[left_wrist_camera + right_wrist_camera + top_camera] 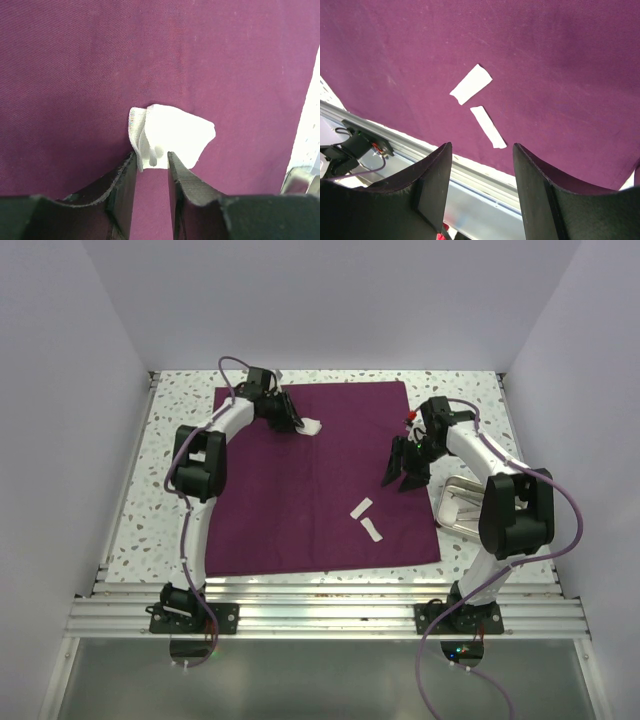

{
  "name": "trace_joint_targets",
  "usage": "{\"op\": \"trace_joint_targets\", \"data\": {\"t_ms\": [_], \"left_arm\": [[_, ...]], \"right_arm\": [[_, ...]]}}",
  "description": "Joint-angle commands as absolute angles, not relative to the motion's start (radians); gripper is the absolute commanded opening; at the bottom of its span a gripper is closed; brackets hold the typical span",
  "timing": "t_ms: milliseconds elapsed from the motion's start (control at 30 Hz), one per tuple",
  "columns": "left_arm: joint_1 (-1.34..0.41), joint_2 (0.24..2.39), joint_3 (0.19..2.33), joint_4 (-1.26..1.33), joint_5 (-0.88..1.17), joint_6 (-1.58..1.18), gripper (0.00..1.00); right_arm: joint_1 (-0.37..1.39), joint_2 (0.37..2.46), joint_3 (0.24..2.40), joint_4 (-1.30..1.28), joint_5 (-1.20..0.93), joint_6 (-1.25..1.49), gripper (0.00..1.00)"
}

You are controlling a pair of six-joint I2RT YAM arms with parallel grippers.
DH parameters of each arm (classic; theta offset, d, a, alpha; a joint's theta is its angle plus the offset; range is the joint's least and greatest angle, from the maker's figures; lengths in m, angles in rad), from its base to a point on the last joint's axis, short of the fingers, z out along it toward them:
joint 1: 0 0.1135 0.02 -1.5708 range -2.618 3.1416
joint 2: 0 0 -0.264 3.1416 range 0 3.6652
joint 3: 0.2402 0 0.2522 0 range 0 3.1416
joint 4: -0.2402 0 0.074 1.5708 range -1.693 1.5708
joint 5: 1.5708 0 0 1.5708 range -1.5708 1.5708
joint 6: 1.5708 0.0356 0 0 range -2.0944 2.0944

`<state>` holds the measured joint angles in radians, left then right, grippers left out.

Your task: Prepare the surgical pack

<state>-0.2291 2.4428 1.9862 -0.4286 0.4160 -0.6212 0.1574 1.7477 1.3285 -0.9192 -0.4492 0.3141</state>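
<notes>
The plum-purple cloth (310,490) lies spread flat on the speckled table. Near its far edge my left gripper (298,426) reaches down to a bunched white gauze pad (313,426). In the left wrist view the pad (175,132) fills the narrow gap at the tips of the left gripper (151,156), touching both fingers, with its left edge folded up. My right gripper (400,483) hangs open over the cloth's right side, nothing between its fingers (482,146). The steel tray (455,510) sits off the cloth's right edge, partly hidden by the right arm.
Two white strips (361,508) (373,531) lie on the cloth toward its near right; the right wrist view shows them as a wider strip (471,84) and a narrower strip (488,127). An aluminium rail (330,605) runs along the table's near edge. White walls enclose the sides.
</notes>
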Motion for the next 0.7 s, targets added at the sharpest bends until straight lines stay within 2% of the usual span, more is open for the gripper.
{"op": "trace_joint_targets", "data": {"t_ms": [0, 167, 333, 500, 667], "left_arm": [[-0.224, 2.479, 2.025, -0.414, 0.402, -0.632, 0.34], [-0.224, 2.5, 2.062, -0.419, 0.397, -0.635, 0.25], [-0.222, 2.519, 2.091, -0.404, 0.4, -0.637, 0.0], [-0.222, 2.453, 2.031, -0.356, 0.443, -0.612, 0.0], [-0.225, 2.212, 1.838, -0.313, 0.488, -0.56, 0.0]], "right_arm": [[0.164, 1.747, 1.33, -0.907, -0.474, 0.304, 0.56], [0.172, 1.752, 1.347, -0.922, -0.465, 0.302, 0.56], [0.195, 1.75, 1.374, -0.948, -0.453, 0.302, 0.56], [0.207, 1.741, 1.432, -0.982, -0.437, 0.287, 0.56], [0.215, 1.743, 1.496, -0.971, -0.517, 0.256, 0.58]]}}
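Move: The gauze pad lies just past the left hand's fingertips, its near-left corner between the half-open fingers; its middle is about 1 cm ahead, 3 cm to the right and 1 cm lower. From the raised, empty right hand the pad is some 24 cm ahead, 18 cm left and 8 cm down. On that same lower level, one white strip lies 6 cm left and 1 cm back of the right hand, another 5 cm left and 7 cm back. The left hand eases forward about 1 cm over the corner of the gauze pad, sinking a touch while its fingers shut from a part-open gap to pinch that corner, then, with the wrist angle kept, it pulls quickly back towards the base by nearly 2 cm with the pad still gripped. The right hand, empty and open, waits at first, then drifts left and sets off upward, ending some 3 cm off (up, left and slightly forward), away from the two white strips and a little towards the pad. ##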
